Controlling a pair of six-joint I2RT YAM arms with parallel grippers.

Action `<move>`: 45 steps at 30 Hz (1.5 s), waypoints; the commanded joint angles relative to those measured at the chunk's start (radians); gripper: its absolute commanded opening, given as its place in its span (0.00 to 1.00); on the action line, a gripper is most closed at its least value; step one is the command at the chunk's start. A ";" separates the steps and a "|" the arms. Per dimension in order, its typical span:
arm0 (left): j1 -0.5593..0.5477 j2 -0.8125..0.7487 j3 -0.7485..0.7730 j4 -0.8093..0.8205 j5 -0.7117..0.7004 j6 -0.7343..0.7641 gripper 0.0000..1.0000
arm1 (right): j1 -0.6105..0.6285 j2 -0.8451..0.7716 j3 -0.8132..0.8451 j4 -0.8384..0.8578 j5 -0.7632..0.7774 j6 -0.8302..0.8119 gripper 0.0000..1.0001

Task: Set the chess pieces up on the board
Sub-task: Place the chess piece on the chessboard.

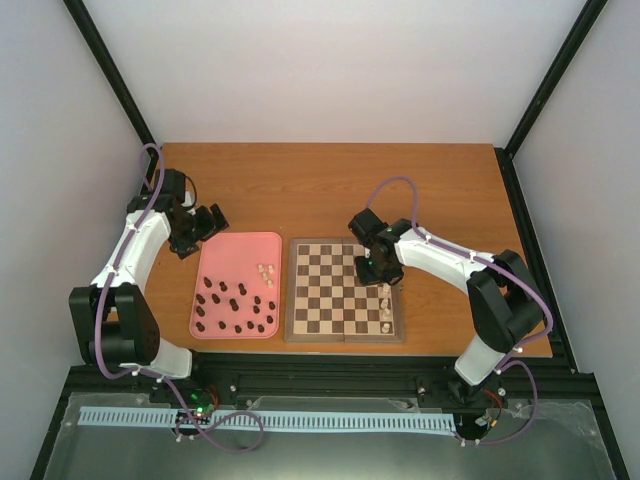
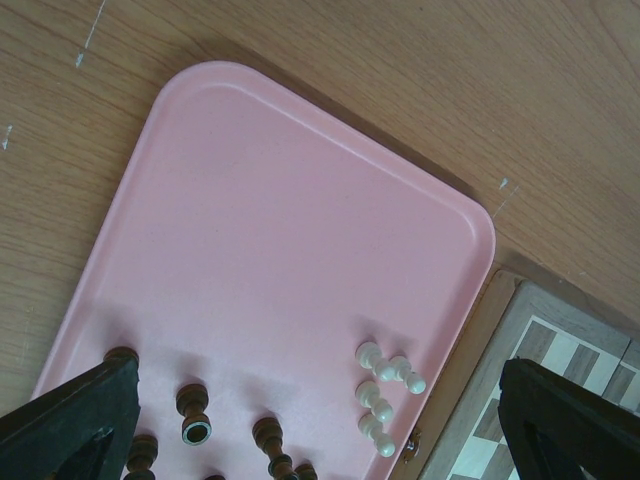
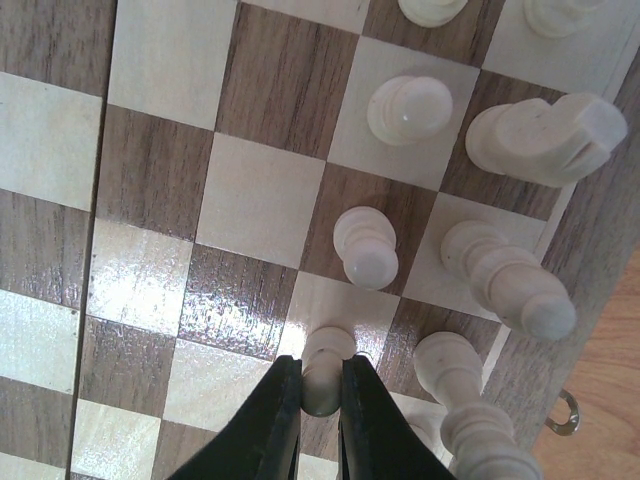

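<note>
In the right wrist view my right gripper [image 3: 322, 395] is shut on a cream-white pawn [image 3: 325, 365], upright with its base at a light square of the board [image 3: 165, 60]. More white pieces stand beside it along the right edge: several pawns [image 3: 365, 245], a knight [image 3: 545, 135] and taller pieces [image 3: 505, 275]. From above, the right gripper [image 1: 368, 268] is over the board's right half [image 1: 345, 300]. My left gripper [image 2: 320, 440] hangs open above the pink tray [image 2: 280, 220], nothing between its fingers. Several white pieces [image 2: 385, 390] and dark pieces [image 2: 193, 410] lie on that tray.
The pink tray [image 1: 235, 250] lies just left of the board, the two nearly touching. Several dark pieces [image 1: 235, 305] are scattered over its near half. Bare wooden table [image 1: 330, 185] stretches behind both. Black frame posts stand at the table's far corners.
</note>
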 commanded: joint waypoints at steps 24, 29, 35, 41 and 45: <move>-0.002 -0.031 0.001 -0.004 -0.003 0.017 1.00 | -0.007 0.008 0.005 0.022 0.030 0.022 0.20; -0.002 -0.027 0.000 -0.002 -0.002 0.017 1.00 | -0.007 -0.015 0.014 0.022 0.028 0.016 0.24; -0.002 -0.025 -0.008 0.006 0.001 0.014 1.00 | 0.007 -0.046 0.083 -0.019 0.027 0.000 0.26; -0.002 -0.030 -0.007 0.007 -0.001 0.013 1.00 | 0.061 -0.068 0.185 -0.065 0.071 -0.001 0.36; -0.002 -0.035 -0.009 0.004 -0.001 0.011 1.00 | 0.091 -0.007 0.288 -0.059 0.023 -0.027 0.40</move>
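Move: The white pawn being set on the chessboard is between the right hand's fingertips, its middle about 1 cm below the hand point. The next placed pawn stands some 3 cm straight ahead. A tall white piece is level with the held pawn, about 3 cm to the right, and a second tall piece stands 3 cm beyond that one. From the idle left hand, the held pawn lies roughly 41 cm right, 6 cm back and 10 cm lower. The right hand lets go of the pawn, fingers part-opening, then lifts about 7 cm, drifting left and forward. ##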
